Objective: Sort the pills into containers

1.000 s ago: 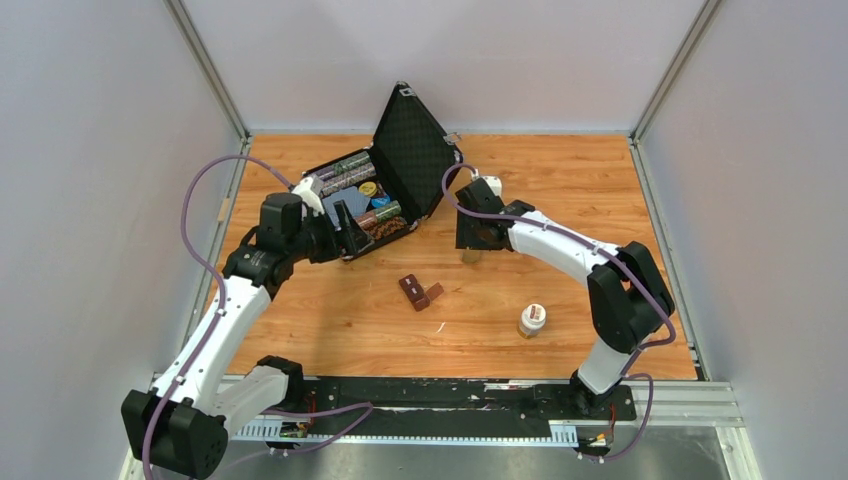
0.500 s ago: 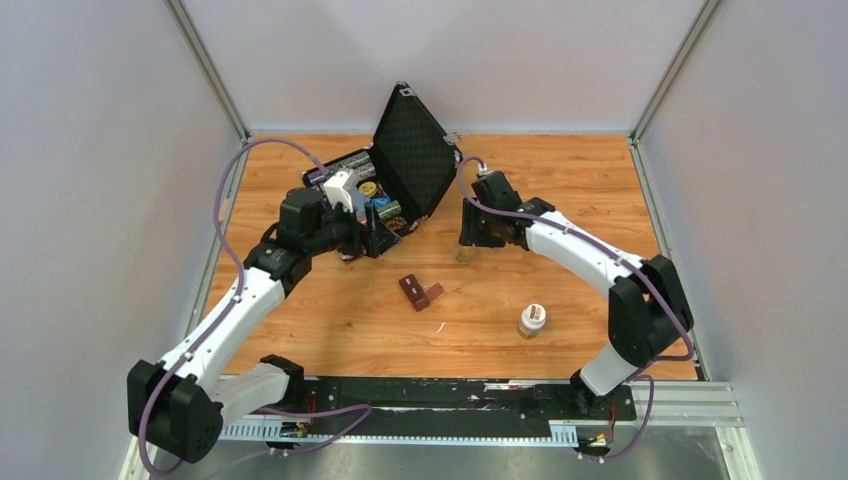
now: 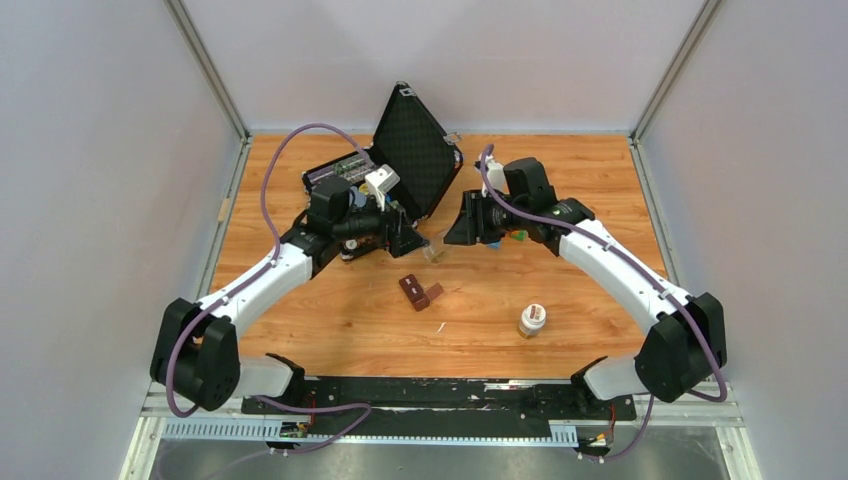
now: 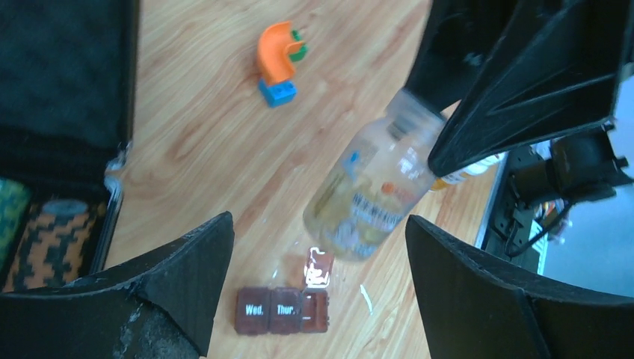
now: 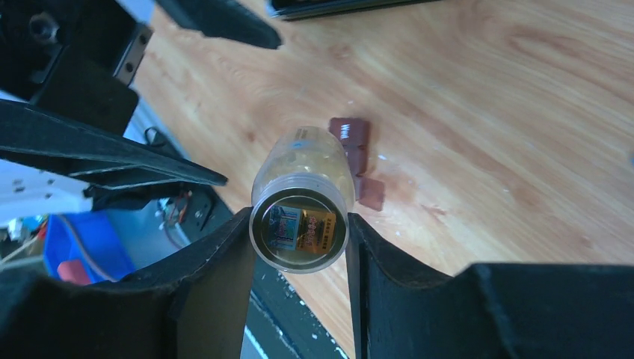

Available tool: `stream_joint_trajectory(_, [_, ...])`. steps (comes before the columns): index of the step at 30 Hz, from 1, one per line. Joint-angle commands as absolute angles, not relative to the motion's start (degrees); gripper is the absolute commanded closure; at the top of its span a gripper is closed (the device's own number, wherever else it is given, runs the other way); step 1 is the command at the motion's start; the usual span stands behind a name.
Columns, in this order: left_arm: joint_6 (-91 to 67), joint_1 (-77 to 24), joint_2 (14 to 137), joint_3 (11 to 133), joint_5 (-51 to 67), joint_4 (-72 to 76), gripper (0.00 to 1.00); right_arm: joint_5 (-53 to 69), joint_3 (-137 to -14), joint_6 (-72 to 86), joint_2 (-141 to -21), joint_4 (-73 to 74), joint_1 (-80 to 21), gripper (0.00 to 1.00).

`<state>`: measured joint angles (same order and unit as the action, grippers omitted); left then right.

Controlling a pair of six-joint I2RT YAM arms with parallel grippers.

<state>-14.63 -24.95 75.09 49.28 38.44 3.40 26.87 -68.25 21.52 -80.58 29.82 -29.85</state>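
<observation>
A clear pill bottle [image 5: 299, 187] with pale yellowish contents hangs tilted above the table, and my right gripper [image 5: 299, 221] is shut on one end of it. The same bottle [image 4: 374, 194] fills the middle of the left wrist view. My left gripper [image 4: 318, 224] stands open around the bottle's free end without touching it. In the top view the left gripper [image 3: 408, 238] and right gripper [image 3: 457, 230] face each other across the bottle [image 3: 435, 250]. Below lie the brown containers [image 4: 282, 309]: two lids down, the third compartment's lid [image 4: 319, 268] up. The containers [image 3: 415, 291] sit mid-table.
An open black case [image 3: 405, 160] with rolls and small items stands at the back, just behind the left arm. A second white-capped bottle [image 3: 532, 320] stands front right. An orange, blue and green toy [image 4: 278, 63] lies to the right of the held bottle. A small white sliver [image 4: 366, 298] lies by the containers.
The right gripper closed on the bottle, lifted it off the table and carried it left, tilted. The left arm swung right from the case to the bottle, staying open.
</observation>
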Motion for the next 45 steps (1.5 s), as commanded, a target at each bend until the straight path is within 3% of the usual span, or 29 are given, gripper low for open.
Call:
stream_joint_trajectory(1, [-4.7, -26.5, 76.2, 53.7, 46.3, 9.3, 0.08, 37.7, -70.3, 19.3, -79.4, 25.5, -29.6, 0.69])
stream_joint_trajectory(13, [3.2, -29.2, 79.4, 54.3, 55.8, 5.0, 0.08, 39.8, -72.4, 16.1, -79.4, 25.2, -29.4, 0.7])
stream_joint_trajectory(18, [5.6, -29.8, 80.5, 54.9, 54.3, 3.5, 0.09, 42.3, -74.0, 16.4, -80.6, 25.0, -29.4, 0.71])
stream_joint_trajectory(25, [6.3, -29.9, 79.0, 53.5, 53.1, 4.5, 0.17, 44.2, -75.3, 17.6, -82.5, 24.5, -29.4, 0.7])
stream_joint_trajectory(32, [5.9, -29.9, 78.8, 53.3, 51.4, 6.8, 0.37, 43.7, -76.4, 17.9, -84.1, 24.1, -29.3, 0.69])
stream_joint_trajectory(41, [8.8, -29.9, 79.3, 54.4, 50.5, 2.3, 0.34, 43.9, -76.6, 17.4, -84.8, 24.2, -29.4, 0.68])
stream_joint_trajectory(43, [8.6, -29.8, 79.6, 54.9, 50.2, 2.2, 0.43, 43.5, -76.6, 17.7, -84.7, 24.2, -29.3, 0.63])
stream_joint_trajectory(45, [7.8, -29.8, 79.8, 55.1, 49.4, 2.9, 0.62, 42.1, -76.8, 18.6, -84.8, 24.0, -29.3, 0.52])
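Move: Hanging by its capped end in the right hand, the clear pill bottle has its middle about 7 cm to the left hand's right, 2 cm back and 4 cm below; from the right hand it lies some 3 cm left, 1 cm ahead and 3 cm down. The brown pill box is on the table about 4 cm back, 3 cm right and 19 cm below the left hand. The chip case lies roughly 17 cm ahead, 12 cm left and 17 cm below that hand. Swinging clockwise some 20 degrees, with its fingertips tipping up, the left hand goes about 4 cm right and 3 cm back to the bottle, rising slightly and then sinking again, and closes its wide-open fingers around the bottle's body. Meanwhile the right hand keeps its pinch on the capped end and brings the bottle about 4 cm up and 3 cm left between those fingers, turning a little counter-clockwise. ##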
